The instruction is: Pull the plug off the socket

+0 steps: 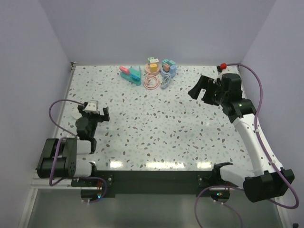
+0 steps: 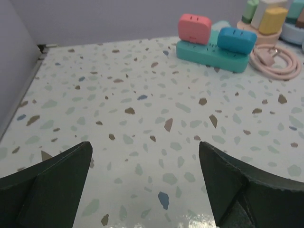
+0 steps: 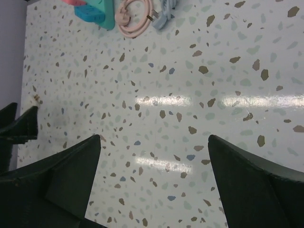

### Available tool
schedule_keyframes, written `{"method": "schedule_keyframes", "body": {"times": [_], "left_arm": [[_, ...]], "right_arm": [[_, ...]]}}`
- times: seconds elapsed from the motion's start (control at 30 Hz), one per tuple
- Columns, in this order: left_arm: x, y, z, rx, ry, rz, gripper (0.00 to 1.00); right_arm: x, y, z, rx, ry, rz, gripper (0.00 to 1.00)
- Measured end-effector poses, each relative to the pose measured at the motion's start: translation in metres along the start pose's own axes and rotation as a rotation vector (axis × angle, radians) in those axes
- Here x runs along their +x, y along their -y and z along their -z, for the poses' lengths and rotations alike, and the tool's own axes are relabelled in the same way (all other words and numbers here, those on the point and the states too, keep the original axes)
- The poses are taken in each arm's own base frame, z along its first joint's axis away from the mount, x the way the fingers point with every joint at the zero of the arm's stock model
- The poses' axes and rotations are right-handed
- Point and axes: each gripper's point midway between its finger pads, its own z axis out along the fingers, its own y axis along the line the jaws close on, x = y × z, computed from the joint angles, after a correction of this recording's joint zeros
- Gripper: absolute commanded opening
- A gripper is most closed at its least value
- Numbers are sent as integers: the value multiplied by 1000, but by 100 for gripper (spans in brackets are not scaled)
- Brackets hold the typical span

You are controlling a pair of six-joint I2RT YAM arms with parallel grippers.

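Observation:
A teal socket strip [image 1: 131, 76] lies at the far middle of the table, and a pink plug [image 1: 124, 70] and a blue plug [image 1: 135, 72] are seated in it. The left wrist view shows the strip [image 2: 209, 54] ahead to the right, with its pink plug [image 2: 194, 27] and blue plug [image 2: 236, 39]. My left gripper [image 1: 93, 114] [image 2: 145, 145] is open over bare table at the near left, far from the strip. Further right, my right gripper [image 1: 202, 91] [image 3: 154, 137] hangs open and empty above the table. The strip [image 3: 108, 16] shows at the top left of its view.
Right of the strip stand a pink round socket [image 1: 152, 66] and a blue round socket [image 1: 167, 67], each with plugs and a coiled cable [image 1: 151, 81]. The red end of my right arm's cable shows near the far right corner. Walls close in the left, back and right sides.

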Motion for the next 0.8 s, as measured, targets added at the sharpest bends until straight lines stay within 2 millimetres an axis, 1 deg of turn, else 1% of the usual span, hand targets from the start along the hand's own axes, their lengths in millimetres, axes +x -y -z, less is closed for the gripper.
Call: {"method": "schedule_keyframes", "body": {"times": [0.03, 0.1, 0.2, 0.3, 0.4, 0.47, 0.5, 0.57, 0.7, 0.8], "left_arm": [[-11, -3, 1, -20, 18, 6, 100], [-39, -10, 3, -59, 77, 28, 100], [-89, -20, 5, -115, 162, 85, 100], [-129, -24, 4, -129, 183, 148, 100], [-158, -18, 6, -97, 186, 208, 100], [-169, -10, 9, -57, 175, 257, 100], [-171, -4, 11, -27, 162, 280, 100], [-172, 9, 13, 33, 130, 316, 100], [-166, 34, 22, 151, 54, 410, 100], [-162, 46, 30, 199, 4, 465, 100]], "right_arm": [[2, 2, -3, 7, -11, 8, 99], [5, 8, -9, 25, -22, 20, 99], [5, 19, -21, 69, -27, 40, 99], [8, 30, -46, 112, -63, 55, 99], [13, 40, -81, 151, -111, 70, 99], [21, 44, -108, 173, -153, 85, 99], [22, 45, -118, 181, -164, 94, 99], [24, 38, -143, 184, -191, 125, 99], [9, 14, -199, 179, -164, 183, 99], [-3, 1, -235, 182, -127, 181, 99]]}}
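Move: The blue round socket with its block-like plugs stands about 29 cm ahead of the right hand, 10 cm to its left and some 24 cm below. The blue coiled cord lies about 5 cm nearer than that socket and 2 cm farther left; the pink round socket is level with the blue one, about 10 cm farther left. From the left hand, the blue socket is about 25 cm ahead, 37 cm to the right and 8 cm lower. The open right hand heads for the blue socket at the far side of the table, about 19 cm forward, 12 cm down and 7 cm left, sinking mostly early, then running nearly level and rolling its left side down about 15 degrees. The open left hand rises some 16 cm, then drifts right and slightly back, its left side rolling down. ##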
